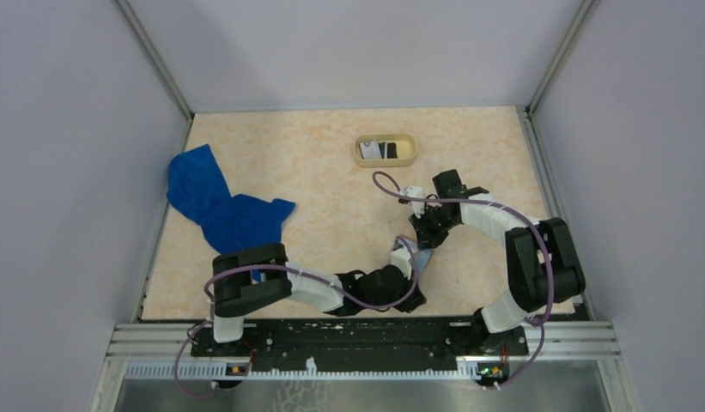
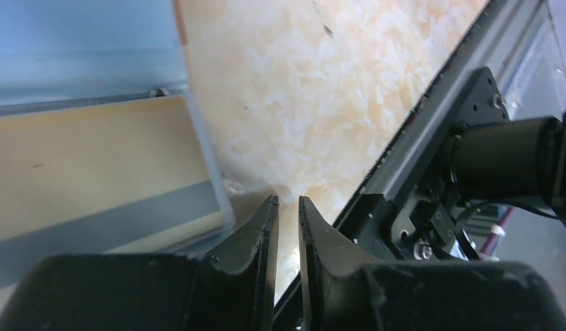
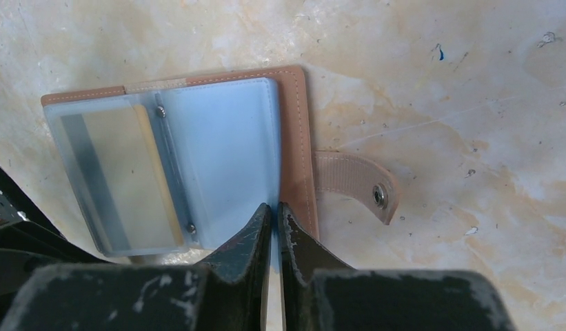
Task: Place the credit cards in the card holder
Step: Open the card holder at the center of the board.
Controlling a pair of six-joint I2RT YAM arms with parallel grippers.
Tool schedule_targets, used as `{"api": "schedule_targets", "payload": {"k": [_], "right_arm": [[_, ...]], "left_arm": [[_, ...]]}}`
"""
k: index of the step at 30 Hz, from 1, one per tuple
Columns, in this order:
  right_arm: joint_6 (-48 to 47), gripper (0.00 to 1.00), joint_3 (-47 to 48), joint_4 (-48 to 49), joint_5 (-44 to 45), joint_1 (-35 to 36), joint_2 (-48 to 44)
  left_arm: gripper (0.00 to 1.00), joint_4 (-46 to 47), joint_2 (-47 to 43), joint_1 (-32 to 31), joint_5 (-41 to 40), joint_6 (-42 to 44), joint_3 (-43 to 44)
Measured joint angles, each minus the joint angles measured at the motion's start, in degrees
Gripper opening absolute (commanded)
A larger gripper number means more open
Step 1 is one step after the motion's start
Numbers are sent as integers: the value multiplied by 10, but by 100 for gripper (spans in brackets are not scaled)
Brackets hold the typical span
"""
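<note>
The card holder (image 3: 295,131) lies open on the table, with a tan-brown cover, a snap strap and clear blue-tinted sleeves. A cream card with a grey stripe (image 3: 118,179) sits in its left sleeve. My right gripper (image 3: 274,207) is shut on the near edge of the right sleeve. My left gripper (image 2: 288,201) has its jaws nearly together with nothing between them, just beside the holder's corner (image 2: 94,158). In the top view both grippers meet at the holder (image 1: 422,260). A black card (image 1: 368,151) and a white card (image 1: 390,149) lie in the tan tray (image 1: 410,151).
A crumpled blue cloth (image 1: 220,202) lies at the left of the table. The oval tray stands at the back centre. The black base rail (image 2: 404,172) runs close to the left gripper. Grey walls enclose the table on three sides.
</note>
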Motion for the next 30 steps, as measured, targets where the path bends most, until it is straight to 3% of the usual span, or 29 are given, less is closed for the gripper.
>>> {"api": "schedule_targets", "payload": {"k": [5,12,23,27,30], "right_arm": [[1,8,0,0,-3,-1,0],[5,29,1,0,-17,-2,-8],[4,37,0,9,-88,-13,-108],[1,38,-1,21,-124,-20,-157],[-2,39,-2,25,-153,-25,-187]], "left_arm": [[23,-57,-24,10,-48,-14,1],[23,-92,-76,80,-57,-31,-44],[29,-127,-160,121,-65,15,-105],[40,-119,-248,121,-73,55,-155],[59,-102,-310,122,-78,90,-182]]}}
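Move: The open card holder lies blue page outward, its middle about 9 cm ahead of the left hand and 4 cm to its left, 1 cm lower; the left fingertips are at its near right corner. From the right hand, shut at the outer right corner of the blue page, that middle is some 5 cm back, 5 cm left and 1 cm lower. The tray of cards stands roughly 26 cm ahead of the right hand and 11 cm left. Left fingers push the holder's near end about 12 cm forward-left, then rise, opening; the right opens and lifts. ##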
